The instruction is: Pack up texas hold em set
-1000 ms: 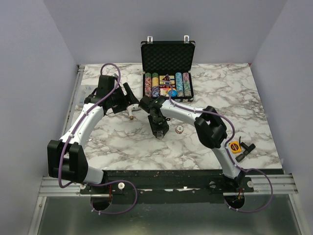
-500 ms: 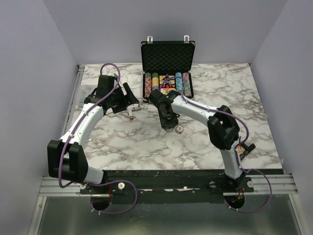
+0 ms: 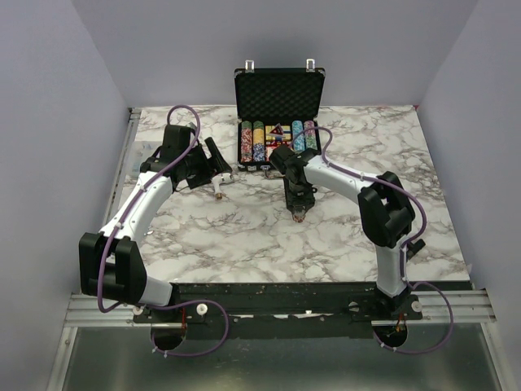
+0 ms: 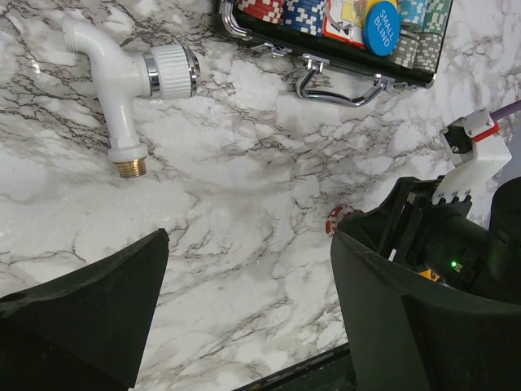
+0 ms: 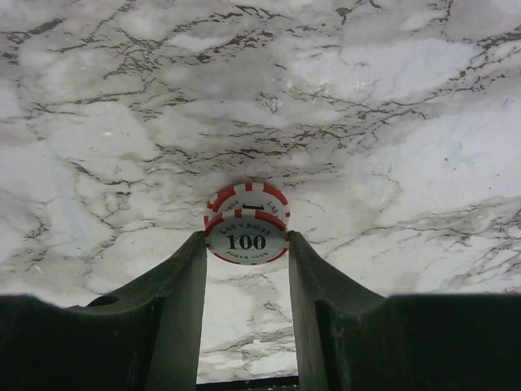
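The black briefcase (image 3: 279, 91) stands open at the table's far side, its foam lid upright. Its tray holds multicoloured chip rows (image 3: 259, 140), and a blue disc (image 4: 380, 26) lies among them. A red-and-white poker chip (image 5: 247, 238) marked 100 is held just above the marble in front of the case. My right gripper (image 5: 247, 236) points down over the chip, and its fingertips press against the chip's two edges. A second red-and-white rim shows just beyond the chip; it is another chip, lying on the marble. My left gripper (image 4: 248, 244) hovers open over bare marble, left of the case.
A white plastic tap fitting (image 4: 122, 81) with a brass thread lies on the marble just beyond my left gripper. The case's chrome handle (image 4: 338, 81) faces the arms. Grey walls enclose the table on three sides.
My right arm has swung to the right, bringing its gripper from left of the poker chip on the marble to directly over it, with the fingers around the chip marked 100. The left arm has not moved.
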`<state>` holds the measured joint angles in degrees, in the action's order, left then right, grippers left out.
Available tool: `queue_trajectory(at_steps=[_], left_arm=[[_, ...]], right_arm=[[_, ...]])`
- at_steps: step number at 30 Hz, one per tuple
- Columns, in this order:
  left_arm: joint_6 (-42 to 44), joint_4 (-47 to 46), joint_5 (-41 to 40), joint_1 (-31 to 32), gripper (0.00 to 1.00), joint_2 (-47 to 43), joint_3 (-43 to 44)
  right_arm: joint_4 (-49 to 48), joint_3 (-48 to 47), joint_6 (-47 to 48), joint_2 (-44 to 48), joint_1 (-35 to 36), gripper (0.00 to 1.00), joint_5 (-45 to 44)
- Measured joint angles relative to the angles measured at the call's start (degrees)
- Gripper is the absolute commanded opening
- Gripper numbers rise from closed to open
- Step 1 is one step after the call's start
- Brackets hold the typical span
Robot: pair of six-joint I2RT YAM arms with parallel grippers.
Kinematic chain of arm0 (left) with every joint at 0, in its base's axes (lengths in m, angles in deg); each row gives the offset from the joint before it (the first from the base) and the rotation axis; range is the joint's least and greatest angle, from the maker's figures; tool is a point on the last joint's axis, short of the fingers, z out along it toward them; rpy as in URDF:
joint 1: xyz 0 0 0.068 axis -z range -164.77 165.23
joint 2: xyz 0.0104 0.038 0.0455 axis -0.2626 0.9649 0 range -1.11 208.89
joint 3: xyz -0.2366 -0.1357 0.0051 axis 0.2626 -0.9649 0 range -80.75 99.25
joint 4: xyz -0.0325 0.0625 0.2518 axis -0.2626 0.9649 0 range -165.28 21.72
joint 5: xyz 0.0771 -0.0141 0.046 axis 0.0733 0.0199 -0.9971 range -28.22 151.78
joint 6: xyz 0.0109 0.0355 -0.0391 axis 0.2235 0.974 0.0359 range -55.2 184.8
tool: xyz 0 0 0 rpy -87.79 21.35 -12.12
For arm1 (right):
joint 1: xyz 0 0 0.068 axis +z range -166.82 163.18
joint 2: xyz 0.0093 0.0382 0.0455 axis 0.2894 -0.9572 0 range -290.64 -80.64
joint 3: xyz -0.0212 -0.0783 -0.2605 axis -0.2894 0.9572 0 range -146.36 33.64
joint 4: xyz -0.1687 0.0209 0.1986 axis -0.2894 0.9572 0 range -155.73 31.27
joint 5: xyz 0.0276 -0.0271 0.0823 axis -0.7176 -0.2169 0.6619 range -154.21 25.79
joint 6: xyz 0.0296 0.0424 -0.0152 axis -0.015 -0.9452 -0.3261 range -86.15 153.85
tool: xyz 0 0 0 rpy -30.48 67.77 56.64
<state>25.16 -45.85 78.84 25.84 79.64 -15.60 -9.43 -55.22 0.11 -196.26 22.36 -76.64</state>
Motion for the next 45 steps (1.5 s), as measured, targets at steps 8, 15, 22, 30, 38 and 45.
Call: queue_trajectory(at_steps=[8,15,22,30,38,45], left_arm=[[-0.1,0.0,0.0,0.0,0.80,0.3,0.0],[-0.1,0.0,0.2,0.0,0.80,0.7,0.0],[-0.1,0.0,0.2,0.0,0.80,0.8,0.0],[-0.7,-0.1,1.6,0.0,0.79,1.0,0.0],[-0.9,-0.2,2.7,0.0,0.79,1.0,0.0],[-1.4,-0.2,3.4,0.0,0.77,1.0,0.0]], right_arm=[[-1.4,0.0,0.4,0.0,0.0,0.39,0.3],[-1.4,0.0,0.8,-0.1,0.0,0.49,0.3],[-1.4,0.0,0.8,-0.2,-0.2,0.61,1.2],[-3.6,4.2,-2.0,2.3,-0.4,0.70,0.8],[-10.9,13.7,-18.3,15.1,-4.3,1.00,-0.2],[-14.9,23.5,-41.8,22.6,-6.8,1.00,0.1]])
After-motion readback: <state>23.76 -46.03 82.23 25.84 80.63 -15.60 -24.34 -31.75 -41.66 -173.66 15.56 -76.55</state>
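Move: The right gripper holds a 100 chip close over the small chip stack, whose middle is about 1 cm ahead, level sideways and 2 cm below. From this hand the open chip case lies some 25 cm ahead and 6 cm left at about the same height, and the white faucet about 12 cm ahead and 26 cm left, roughly 1 cm lower. From the left hand, the stack is some 24 cm right, 5 cm back and 16 cm below. Keep the right gripper nearly still over the chip stack, nudging it barely half a centimetre, then open the fingers to let go of the 100 chip on top. Once clear, lift about 4 cm and slide some 3 cm right, away from the stack, opening wide while the wrist turns clockwise about 45 degrees and tilts the fingertips some 20 degrees to the left. ##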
